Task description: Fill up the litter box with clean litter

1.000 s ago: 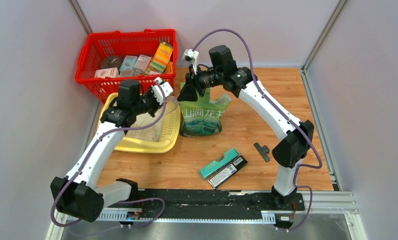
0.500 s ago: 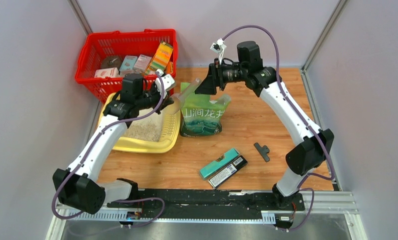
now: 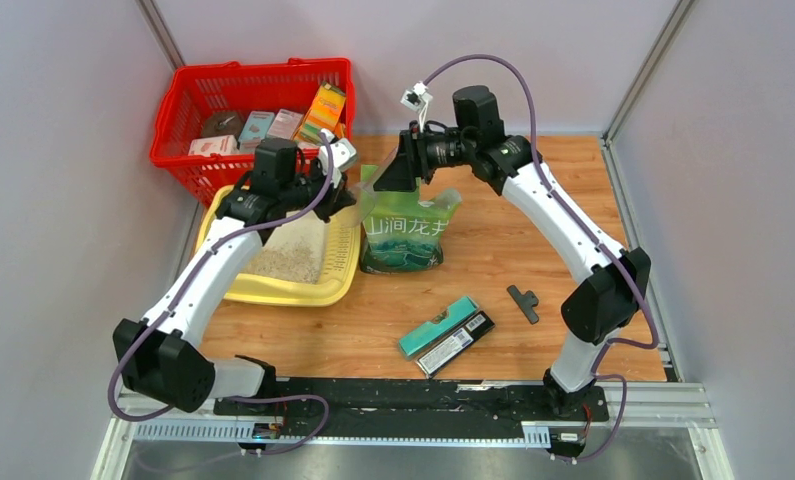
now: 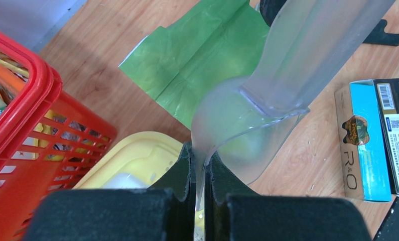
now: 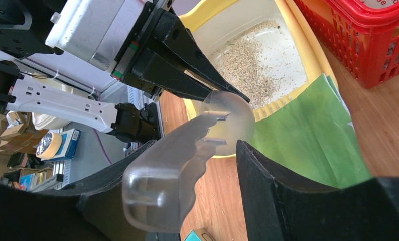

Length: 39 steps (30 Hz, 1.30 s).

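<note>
The pale-yellow litter box (image 3: 273,292) lies at the left with clean litter (image 3: 291,262) spread over part of its cream floor (image 5: 247,30). My left gripper (image 4: 201,168) is shut on the thin rim of a translucent scoop (image 4: 247,120), held over the table between the box and the green bag (image 3: 403,235). The scoop's handle (image 5: 169,173) lies between the jaws of my right gripper (image 5: 197,150), which is open. The handle rests against one finger, with a gap to the other finger (image 5: 267,175). I see no granules in the scoop's bowl.
A red mesh basket (image 3: 188,115) of packaged goods stands behind the litter box. Two flat boxes (image 3: 448,333) and a small black part (image 3: 523,302) lie on the wood table in front of the bag. Grey walls close in both sides.
My left gripper has carried the scoop slightly rightward toward the bag. My right gripper drew back to the right, opened wider, then came left again around the handle.
</note>
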Available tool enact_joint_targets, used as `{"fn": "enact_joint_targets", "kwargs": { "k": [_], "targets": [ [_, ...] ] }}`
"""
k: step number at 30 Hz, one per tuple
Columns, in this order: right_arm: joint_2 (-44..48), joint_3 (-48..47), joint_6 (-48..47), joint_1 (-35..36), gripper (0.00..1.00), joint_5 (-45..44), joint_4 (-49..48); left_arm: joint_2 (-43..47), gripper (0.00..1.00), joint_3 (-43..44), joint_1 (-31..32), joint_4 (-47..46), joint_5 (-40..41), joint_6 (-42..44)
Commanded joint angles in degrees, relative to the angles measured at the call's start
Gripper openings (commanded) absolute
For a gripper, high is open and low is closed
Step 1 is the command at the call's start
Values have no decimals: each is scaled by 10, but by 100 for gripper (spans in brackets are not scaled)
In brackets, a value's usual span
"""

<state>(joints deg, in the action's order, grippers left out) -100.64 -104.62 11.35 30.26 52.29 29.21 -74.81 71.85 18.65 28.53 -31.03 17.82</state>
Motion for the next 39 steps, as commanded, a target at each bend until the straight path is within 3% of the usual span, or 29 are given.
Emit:
{"fn": "enact_joint_targets", "kwargs": {
  "k": [1,7,13,16,18,19,20,24,27,32,39],
  "targets": [
    [7,-23,0,5,59,-28,-28,-6,0,31,3,-12,-11,-17],
    [2,-35,-3,11,55,-56,-29,-17,0,37,7,-9,-10,-17],
    [-3,-41,-13,16,35,-85,-23,-29,0,50,7,-7,-12,-14],
    [-7,-46,-15,16,31,-90,-21,-33,0,54,7,-8,-14,-14],
    [-10,-48,-20,16,20,-93,-19,-38,0,58,7,-8,-14,-16],
    [-10,-54,-33,16,7,-97,-9,-39,0,61,8,-8,-10,-17],
    [-9,-59,-41,16,0,-103,-2,-40,0,64,7,-8,-6,-17],
    [8,-78,-19,-29,0,-105,9,-30,48,71,5,-12,-9,-7],
    [38,-79,10,-75,0,-94,11,-21,61,66,2,-20,-25,16],
    [98,-55,27,-133,0,-87,21,-57,64,108,2,19,-60,73],
    [149,-1,-26,-205,0,-88,64,-168,68,226,16,64,-68,93]
  ]
}}
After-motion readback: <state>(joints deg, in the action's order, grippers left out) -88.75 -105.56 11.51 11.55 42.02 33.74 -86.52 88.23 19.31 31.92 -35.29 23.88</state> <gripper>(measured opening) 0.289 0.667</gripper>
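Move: Between the right hand's open fingers lies the scoop's handle, only about 1 cm ahead of their midpoint; the litter bag stands some 4 cm back and 3 cm right of that hand, 23 cm below, and the litter box about 18 cm left, 2 cm back and 29 cm below. From the left hand, still pinching the bowl's edge, the handle is roughly 4 cm ahead, 8 cm right and 6 cm higher; the bag's flap is 3 cm ahead, 7 cm right, 6 cm below. Closing on the scoop's handle while edging about 2 cm forward, the right hand takes hold; the left then opens wide and lets go of the bowl. The right carries the scoop away rightwards some 15 cm, rising and swinging a little forward, turning about 30 degrees clockwise, as the freed left goes forward, up and slightly right by about 5 cm, near the bag's flap. ##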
